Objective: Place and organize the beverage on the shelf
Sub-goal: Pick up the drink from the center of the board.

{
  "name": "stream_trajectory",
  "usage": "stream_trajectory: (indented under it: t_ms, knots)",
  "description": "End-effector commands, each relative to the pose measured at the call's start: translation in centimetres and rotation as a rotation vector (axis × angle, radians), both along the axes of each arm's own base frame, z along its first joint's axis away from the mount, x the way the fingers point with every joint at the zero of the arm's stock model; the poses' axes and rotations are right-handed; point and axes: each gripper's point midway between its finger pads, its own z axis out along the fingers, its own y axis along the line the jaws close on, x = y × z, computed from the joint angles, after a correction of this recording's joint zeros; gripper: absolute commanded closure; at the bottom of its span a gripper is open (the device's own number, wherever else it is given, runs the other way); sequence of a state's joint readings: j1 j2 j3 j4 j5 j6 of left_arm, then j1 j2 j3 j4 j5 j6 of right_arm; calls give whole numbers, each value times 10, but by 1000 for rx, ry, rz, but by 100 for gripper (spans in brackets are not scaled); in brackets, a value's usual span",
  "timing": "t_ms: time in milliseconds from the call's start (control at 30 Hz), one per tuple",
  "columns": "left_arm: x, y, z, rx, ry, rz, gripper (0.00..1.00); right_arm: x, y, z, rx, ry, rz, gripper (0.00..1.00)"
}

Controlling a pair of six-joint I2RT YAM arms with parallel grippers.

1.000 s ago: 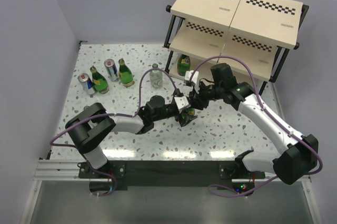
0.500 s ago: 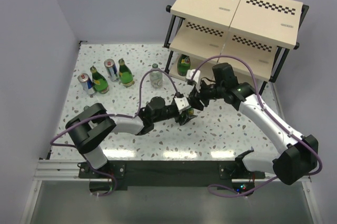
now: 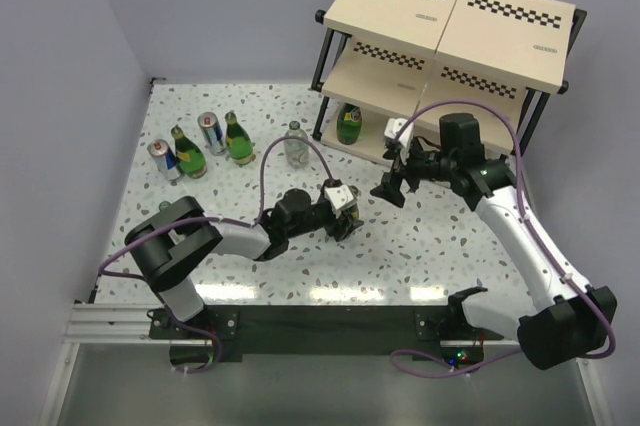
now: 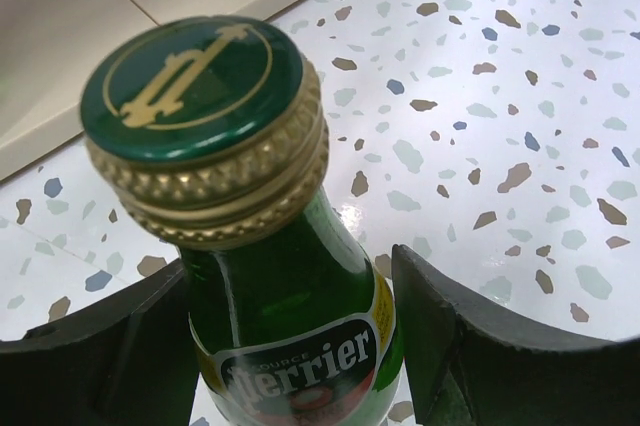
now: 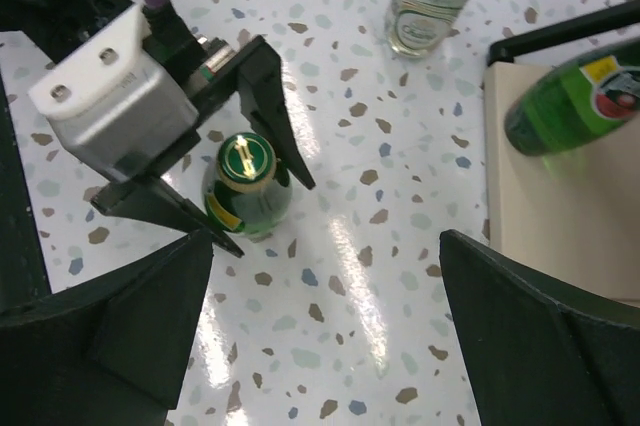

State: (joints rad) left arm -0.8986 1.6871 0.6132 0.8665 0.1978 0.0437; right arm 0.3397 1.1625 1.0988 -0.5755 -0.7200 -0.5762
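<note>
An upright green bottle [image 4: 290,336] with a gold-ringed green cap stands between the fingers of my left gripper [image 4: 290,266], which is shut on its neck and shoulder. From above, that left gripper [image 3: 346,222] is mid-table, left of the shelf [image 3: 440,16]. The right wrist view shows the same green bottle [image 5: 245,191] in the left gripper [image 5: 268,218]. My right gripper [image 3: 389,189] hangs wide open and empty to the bottle's right, seen as the right gripper [image 5: 326,246] over bare table. Another green bottle [image 3: 348,124] sits on the shelf's bottom board [image 5: 560,206].
A clear bottle [image 3: 294,146] stands just left of the shelf. At the back left stand two cans [image 3: 163,159] [image 3: 211,132] and two green bottles [image 3: 187,153] [image 3: 237,139]. Walls close in the left and rear sides.
The right gripper has opened, let go of the green bottle and drawn back right toward the shelf. The left gripper has closed on that bottle and shifted slightly left.
</note>
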Motion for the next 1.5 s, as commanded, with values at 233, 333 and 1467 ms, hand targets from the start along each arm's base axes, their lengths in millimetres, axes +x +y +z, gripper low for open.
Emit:
stream_trajectory:
  t_ms: [233,333,1467]
  knots:
    - [63,-30,105,-319,-143,82,100,26,-41,38,36,-85,-182,1]
    - [80,-37,111,-337,-143,98,100,29,-48,40,39,-87,-212,1]
    - [192,-69,122,-371,-189,268,100,58,-80,48,36,-78,-454,1]
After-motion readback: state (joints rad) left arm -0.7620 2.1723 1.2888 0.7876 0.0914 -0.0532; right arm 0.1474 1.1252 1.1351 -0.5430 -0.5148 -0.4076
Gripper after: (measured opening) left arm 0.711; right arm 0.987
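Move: My left hand already grips the drink, a green bottle. The free spot on the bottom shelf lies about 26 cm ahead of it, 8 cm right and 8 cm down. The shelf bottle stands some 26 cm ahead, 1 cm right, about level; the clear bottle 19 cm ahead and 12 cm left, about 2 cm lower. From my empty right hand the free spot is roughly 21 cm ahead, straight in line, 14 cm down. I keep the drink pinched upright between my left fingers and carry it forward about 18 cm and right some 6 cm towards the bottom shelf, arching up a few centimetres midway, easing down again and turning about 15 degrees counter-clockwise. Meanwhile my open right hand clears off to the right and somewhat forward, 9 cm or so, turning clockwise. ##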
